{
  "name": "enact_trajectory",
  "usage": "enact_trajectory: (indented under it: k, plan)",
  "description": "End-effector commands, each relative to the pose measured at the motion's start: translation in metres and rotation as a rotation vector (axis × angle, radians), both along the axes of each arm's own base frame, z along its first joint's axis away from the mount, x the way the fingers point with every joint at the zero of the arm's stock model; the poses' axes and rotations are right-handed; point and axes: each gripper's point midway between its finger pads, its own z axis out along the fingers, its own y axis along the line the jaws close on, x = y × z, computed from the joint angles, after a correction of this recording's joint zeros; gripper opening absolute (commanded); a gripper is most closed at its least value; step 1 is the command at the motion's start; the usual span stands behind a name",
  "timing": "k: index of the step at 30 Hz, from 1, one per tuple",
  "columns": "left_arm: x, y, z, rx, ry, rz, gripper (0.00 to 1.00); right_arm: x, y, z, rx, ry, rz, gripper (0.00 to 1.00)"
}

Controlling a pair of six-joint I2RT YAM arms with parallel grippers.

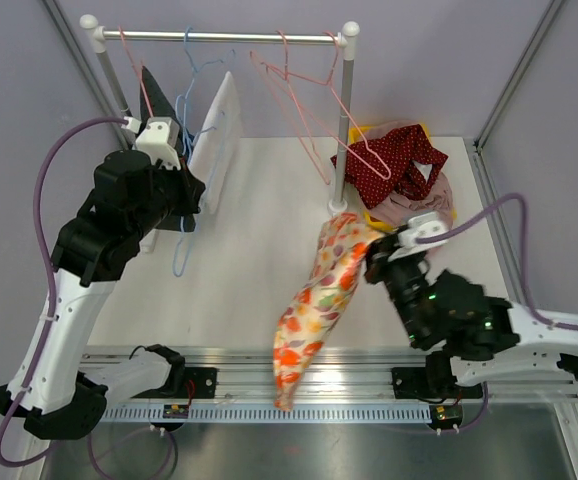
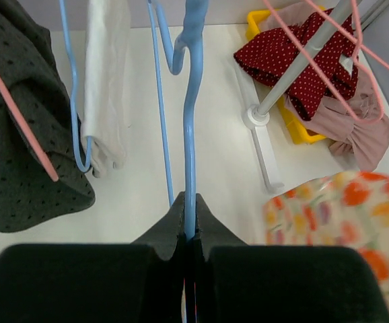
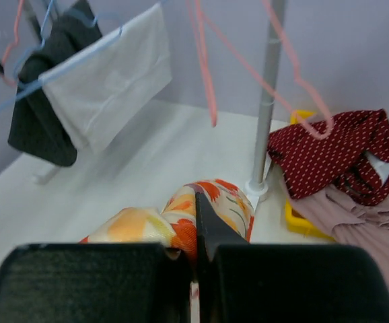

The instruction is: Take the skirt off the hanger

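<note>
The skirt (image 1: pixel 319 300) is floral, orange and yellow, and hangs in a long fold from my right gripper (image 1: pixel 374 255) down past the table's front edge. In the right wrist view the gripper (image 3: pixel 196 232) is shut on the skirt's bunched top (image 3: pixel 204 202). My left gripper (image 1: pixel 187 205) is shut on a thin blue hanger (image 1: pixel 180 250) near the rack's left end. In the left wrist view the jaws (image 2: pixel 189 202) pinch the hanger's wire (image 2: pixel 193 121). The skirt (image 2: pixel 342 215) lies apart from the hanger, to its right.
A clothes rail (image 1: pixel 219 37) on two posts spans the back. It carries a dark dotted garment (image 1: pixel 154 90), a white cloth (image 1: pixel 219 130) on a blue hanger, and empty pink hangers (image 1: pixel 309 90). A yellow bin (image 1: pixel 374 130) with red dotted (image 1: pixel 399 160) and pink clothes sits at right.
</note>
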Motion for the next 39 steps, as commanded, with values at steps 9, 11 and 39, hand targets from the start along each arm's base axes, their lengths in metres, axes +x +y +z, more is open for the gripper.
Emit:
enact_trajectory:
  k: [9,11,39]
  plan:
    - [0.012,-0.006,0.001,-0.054,-0.057,0.027,0.0,0.076,-0.108,0.14,0.013,-0.223,-0.31,0.0]
    - [0.013,-0.006,0.0,-0.049,-0.057,0.029,0.0,0.103,-0.118,0.147,-0.027,-0.235,-0.384,0.0]
    - [0.065,-0.025,0.032,-0.037,-0.108,0.05,0.0,0.341,-0.209,-0.078,0.051,0.262,-0.691,0.99]
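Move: My right hand holds the floral skirt by one end. The yellow bin it goes to, already piled with clothes, is roughly 36 cm ahead, 22 cm to the right and 32 cm below. The rack's right post stands about 28 cm ahead and 4 cm right; two empty pink hangers dangle some 26 cm ahead, 3 cm left and 8 cm above. From my left hand, the bin is about 25 cm ahead, 48 cm right and 34 cm down. I swing the skirt up and out with my right hand, nearly 40 cm forward and over 20 cm right, passing right of the post and turning clockwise about 40 degrees. Over the bin I drop the hand steeply, tip the fingers down and open them wide to let go. My left hand keeps its pinch on the empty blue hanger, easing about 5 cm forward, slightly right and down. ##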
